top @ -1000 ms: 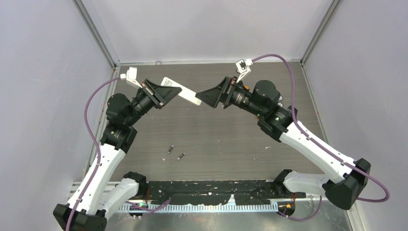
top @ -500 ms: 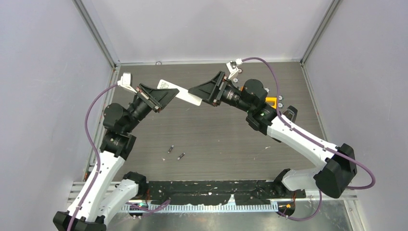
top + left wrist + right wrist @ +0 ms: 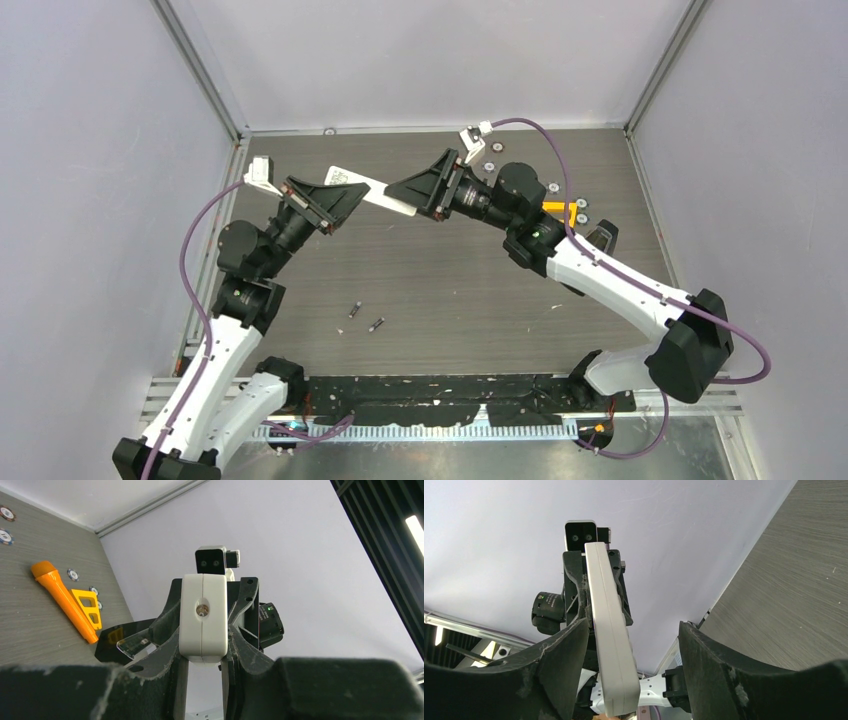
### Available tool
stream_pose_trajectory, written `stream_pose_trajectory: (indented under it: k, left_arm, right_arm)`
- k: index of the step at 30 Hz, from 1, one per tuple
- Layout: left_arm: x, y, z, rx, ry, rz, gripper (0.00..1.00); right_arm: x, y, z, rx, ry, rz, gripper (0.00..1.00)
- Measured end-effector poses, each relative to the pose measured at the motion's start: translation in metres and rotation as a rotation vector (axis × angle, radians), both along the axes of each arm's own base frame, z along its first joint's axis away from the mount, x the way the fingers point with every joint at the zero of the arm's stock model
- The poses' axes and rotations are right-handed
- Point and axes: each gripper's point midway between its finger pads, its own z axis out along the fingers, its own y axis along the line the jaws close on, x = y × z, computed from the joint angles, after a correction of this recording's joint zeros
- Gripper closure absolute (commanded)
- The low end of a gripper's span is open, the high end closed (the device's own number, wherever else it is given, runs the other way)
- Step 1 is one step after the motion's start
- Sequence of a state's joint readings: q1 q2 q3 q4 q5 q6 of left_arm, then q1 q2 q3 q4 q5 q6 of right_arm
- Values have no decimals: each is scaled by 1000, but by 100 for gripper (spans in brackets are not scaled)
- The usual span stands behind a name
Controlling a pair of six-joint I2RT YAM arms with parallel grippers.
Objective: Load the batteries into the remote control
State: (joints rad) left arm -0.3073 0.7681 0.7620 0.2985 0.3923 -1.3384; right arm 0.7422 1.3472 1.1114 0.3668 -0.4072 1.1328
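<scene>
My left gripper (image 3: 350,193) is shut on the white remote control (image 3: 385,198) and holds it level above the far part of the table. In the left wrist view the remote's end face (image 3: 202,615) sits clamped between my fingers (image 3: 177,650). My right gripper (image 3: 402,190) is open, and its jaws straddle the remote's free end. In the right wrist view the remote (image 3: 610,640) lies close to the left finger (image 3: 569,650), with a wide gap to the right finger. Two batteries (image 3: 355,311) (image 3: 377,324) lie loose on the table near the front centre.
An orange toy microphone (image 3: 556,207) (image 3: 62,600) and a yellow piece (image 3: 89,607) lie at the back right. Small silver discs (image 3: 497,150) lie scattered near them. Grey walls and metal rails enclose the table.
My right arm has moved left, bringing its open jaws around the remote's free end. My left arm has shifted slightly, still holding the remote.
</scene>
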Motion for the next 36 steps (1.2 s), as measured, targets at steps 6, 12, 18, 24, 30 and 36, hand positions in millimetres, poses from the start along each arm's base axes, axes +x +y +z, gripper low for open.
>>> stream_pose_trajectory:
  k: [6, 12, 18, 24, 30, 36]
  left_arm:
    - [-1, 4, 0, -10, -11, 22, 100]
    - [1, 6, 0, -29, -6, 38, 100]
    - [1, 6, 2, -41, -12, 36, 100]
    - [2, 7, 3, -48, -7, 36, 100]
    - [4, 7, -1, -55, 8, 40, 100]
    - [7, 7, -5, -55, 27, 45, 100]
  right_arm:
    - [0, 1, 2, 3, 0, 5, 40]
    - [0, 3, 1, 4, -1, 12, 31]
    - [1, 5, -2, 2, -4, 17, 26]
    - [4, 10, -1, 3, -11, 30, 29]
    - [3, 11, 0, 4, -13, 36, 43]
    - [2, 11, 3, 13, -27, 43, 62]
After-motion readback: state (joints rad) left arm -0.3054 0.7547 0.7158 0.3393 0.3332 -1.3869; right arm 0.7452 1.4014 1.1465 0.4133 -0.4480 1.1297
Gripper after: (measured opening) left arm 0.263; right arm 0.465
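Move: The remote, held by the left fingers, has its middle about 4 cm left of the right hand, level with it; its near end already lies between the right fingers. From the left hand, the remote's middle is about 1 cm right. The two batteries lie roughly 38 cm below the right hand, one some 9 cm back and 9 cm left, the other 12 cm back and 5 cm left. Right hand eases about 1 cm left along the remote, fingers narrowing, reopening, then narrowing around it; left keeps hold. ##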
